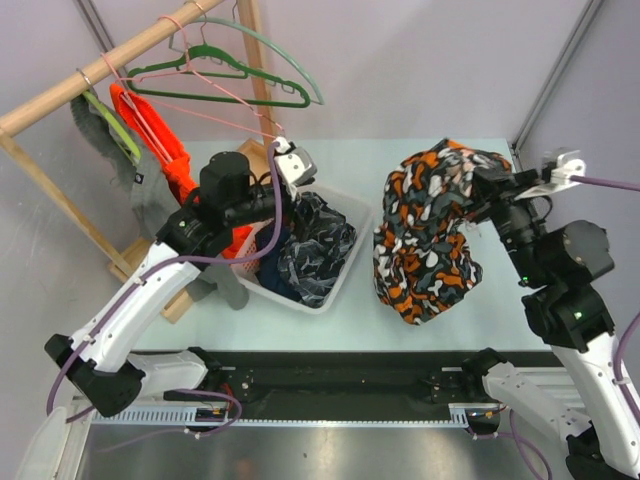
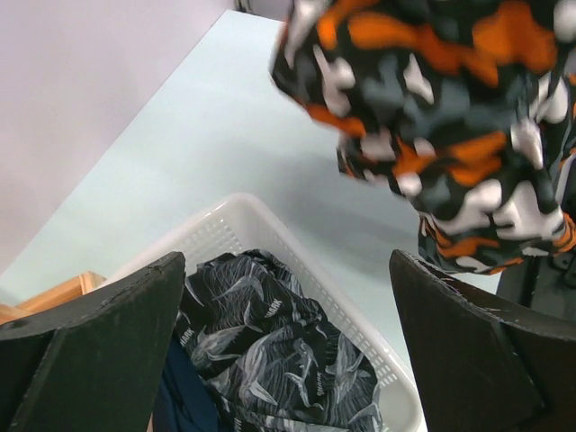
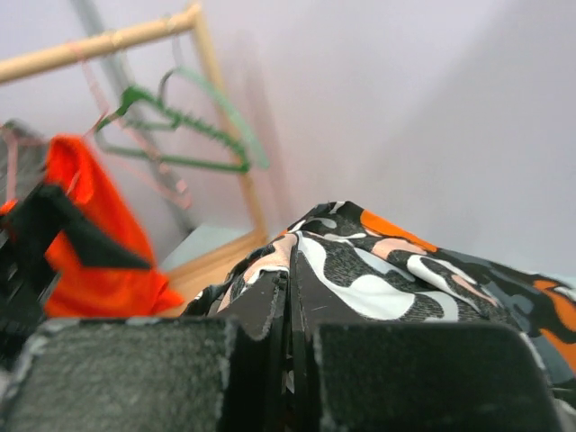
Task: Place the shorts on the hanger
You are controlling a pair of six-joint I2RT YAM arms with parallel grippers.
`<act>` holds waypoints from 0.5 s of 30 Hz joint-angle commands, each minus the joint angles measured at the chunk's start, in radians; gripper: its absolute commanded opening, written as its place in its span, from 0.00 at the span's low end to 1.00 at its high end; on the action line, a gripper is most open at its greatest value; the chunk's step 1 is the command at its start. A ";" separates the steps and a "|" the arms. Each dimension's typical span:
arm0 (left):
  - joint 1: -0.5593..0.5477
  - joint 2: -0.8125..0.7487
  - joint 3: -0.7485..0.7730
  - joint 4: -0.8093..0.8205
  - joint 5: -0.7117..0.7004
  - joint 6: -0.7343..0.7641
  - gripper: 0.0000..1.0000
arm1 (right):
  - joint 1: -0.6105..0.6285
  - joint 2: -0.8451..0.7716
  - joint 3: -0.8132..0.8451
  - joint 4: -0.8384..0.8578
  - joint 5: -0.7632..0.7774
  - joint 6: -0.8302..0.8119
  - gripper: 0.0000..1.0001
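Observation:
The shorts (image 1: 430, 235), dark with orange, white and grey blobs, hang bunched above the right half of the table. My right gripper (image 1: 492, 186) is shut on their top edge; in the right wrist view the cloth (image 3: 378, 261) is pinched between the closed fingers (image 3: 290, 292). The thin pink wire hanger (image 1: 222, 112) hangs on the wooden rail at the back left, blurred in the right wrist view (image 3: 162, 180). My left gripper (image 2: 288, 346) is open and empty over the basket, left of the shorts (image 2: 450, 117); in the top view it (image 1: 285, 210) sits by the basket's back edge.
A white basket (image 1: 345, 275) holds a dark shark-print cloth (image 1: 315, 245) (image 2: 270, 342). On the wooden rail (image 1: 90, 75) hang a dark green hanger (image 1: 215, 95), a pale green hanger (image 1: 290, 65), an orange garment (image 1: 155, 135) and a grey one (image 1: 110, 130).

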 commanded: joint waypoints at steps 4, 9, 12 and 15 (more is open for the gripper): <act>-0.192 -0.012 -0.022 0.032 -0.069 0.186 1.00 | -0.034 0.031 0.148 -0.058 0.381 -0.063 0.00; -0.353 0.024 -0.088 0.079 -0.111 0.261 1.00 | -0.059 0.071 0.132 -0.147 0.403 0.067 0.00; -0.413 0.072 -0.143 0.158 -0.137 0.255 1.00 | -0.065 0.100 0.120 -0.173 0.340 0.173 0.00; -0.447 0.147 -0.177 0.251 -0.157 0.211 1.00 | -0.069 0.119 0.118 -0.178 0.311 0.215 0.00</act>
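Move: About 15 cm to the left hand's right, 6 cm back and roughly level with it is the middle of the shorts. The white basket lies some 30 cm below it, 4 cm back and 4 cm left, with the dark garment at the same depth, 4 cm back and 2 cm left. The right hand holds the shorts, their middle about 13 cm below it, 5 cm left and 4 cm back; the basket is roughly 24 cm left of it, 2 cm back and 40 cm below. Swinging right and back together by about 10 cm each, then sinking some 6 cm as well, the left hand goes with wide-open fingers towards the near, hanging part of the shorts, turning about 20 degrees clockwise. The right hand keeps its shut grip and carries the shorts about 6 cm right, then some 3 cm forward, also turning clockwise and tipping down. ##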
